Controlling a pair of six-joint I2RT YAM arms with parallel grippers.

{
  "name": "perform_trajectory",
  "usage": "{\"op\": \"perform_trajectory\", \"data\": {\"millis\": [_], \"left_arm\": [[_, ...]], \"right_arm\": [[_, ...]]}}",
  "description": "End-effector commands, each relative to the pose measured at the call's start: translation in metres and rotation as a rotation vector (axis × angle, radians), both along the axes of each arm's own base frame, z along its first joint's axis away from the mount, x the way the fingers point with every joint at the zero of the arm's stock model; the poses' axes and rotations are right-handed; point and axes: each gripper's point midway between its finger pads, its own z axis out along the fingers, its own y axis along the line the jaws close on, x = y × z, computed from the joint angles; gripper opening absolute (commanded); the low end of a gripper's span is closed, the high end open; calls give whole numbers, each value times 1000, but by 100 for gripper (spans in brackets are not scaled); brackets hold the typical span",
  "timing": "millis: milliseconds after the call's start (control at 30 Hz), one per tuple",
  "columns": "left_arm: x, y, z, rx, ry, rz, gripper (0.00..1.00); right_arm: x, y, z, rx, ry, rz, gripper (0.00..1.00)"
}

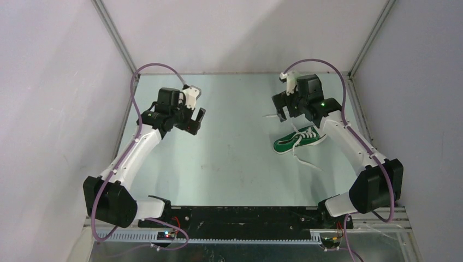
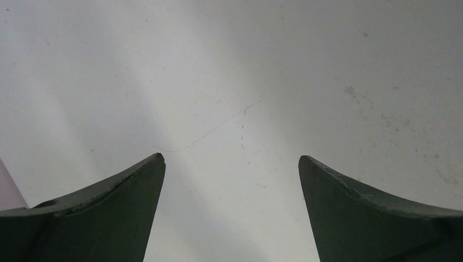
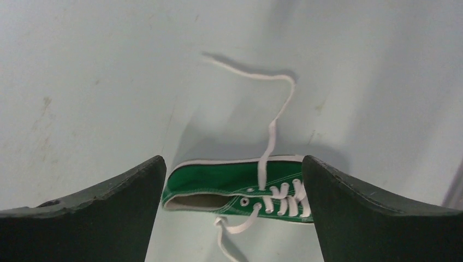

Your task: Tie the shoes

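One green shoe (image 1: 299,140) with a white sole edge lies on the table at the right, heel to the left and toe to the right. Its white laces (image 3: 277,112) are loose: one runs away from the shoe across the table, and the other lace end (image 3: 228,229) curls on its opposite side. My right gripper (image 1: 283,112) hovers behind the shoe (image 3: 218,183), open and apart from it, with nothing between its fingers. My left gripper (image 1: 194,121) is open over bare table at the far left, well away from the shoe. In the left wrist view the left gripper (image 2: 231,157) frames only table surface.
White walls enclose the pale table (image 1: 229,158) on three sides, with metal frame posts (image 1: 117,38) at the back corners. Purple cables (image 1: 134,87) loop over both arms. The arm bases sit on a black rail (image 1: 240,215) at the near edge.
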Motion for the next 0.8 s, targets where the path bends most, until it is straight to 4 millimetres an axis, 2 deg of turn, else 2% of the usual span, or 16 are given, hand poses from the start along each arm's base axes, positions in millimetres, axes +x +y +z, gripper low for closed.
{"op": "perform_trajectory", "data": {"millis": [0,33,67,133,200,300,500,667,767], "left_arm": [[-3,-3,5,-27,-6,-5,100],[-2,-2,5,-23,-8,1,100],[-2,-1,3,-20,-7,3,100],[-1,0,2,-12,-7,4,100],[-2,0,1,-7,-4,-3,99],[-3,-3,-1,-16,6,-19,98],[-3,-9,-3,-51,24,-13,98],[-5,-7,-1,-42,28,-9,98],[-5,-5,-2,-32,28,-10,98]], "right_arm": [[-38,29,-10,36,109,238,94],[-49,40,-14,69,148,307,86],[-62,44,-21,70,201,342,82],[-79,52,-32,97,270,379,67],[-90,54,-44,87,303,380,59],[-97,54,-56,80,337,339,57],[-94,50,-71,101,400,214,52],[-87,37,-82,57,400,94,56],[-90,33,-90,42,421,62,56]]}}
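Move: The green shoe lies under my right hand, its middle some 5 cm to the right, about 2 cm back and 16 cm below. Its far-side lace is loose on the table roughly 7 cm ahead of my right hand, 19 cm down; the near-side lace trails about 9 cm back and 5 cm to the right, as far down. From my left hand the shoe is about 37 cm to the right, 2 cm ahead and 15 cm below. I draw my right hand back about 10 cm and down some 8 cm, first swinging about 5 cm left and at the end easing slightly right, so it comes down towards the shoe's heel. On the way I tip the fingers some 25 degrees further down, turn the wrist counter-clockwise and then partly back, and narrow the wide-open fingers to about half, around nothing. ##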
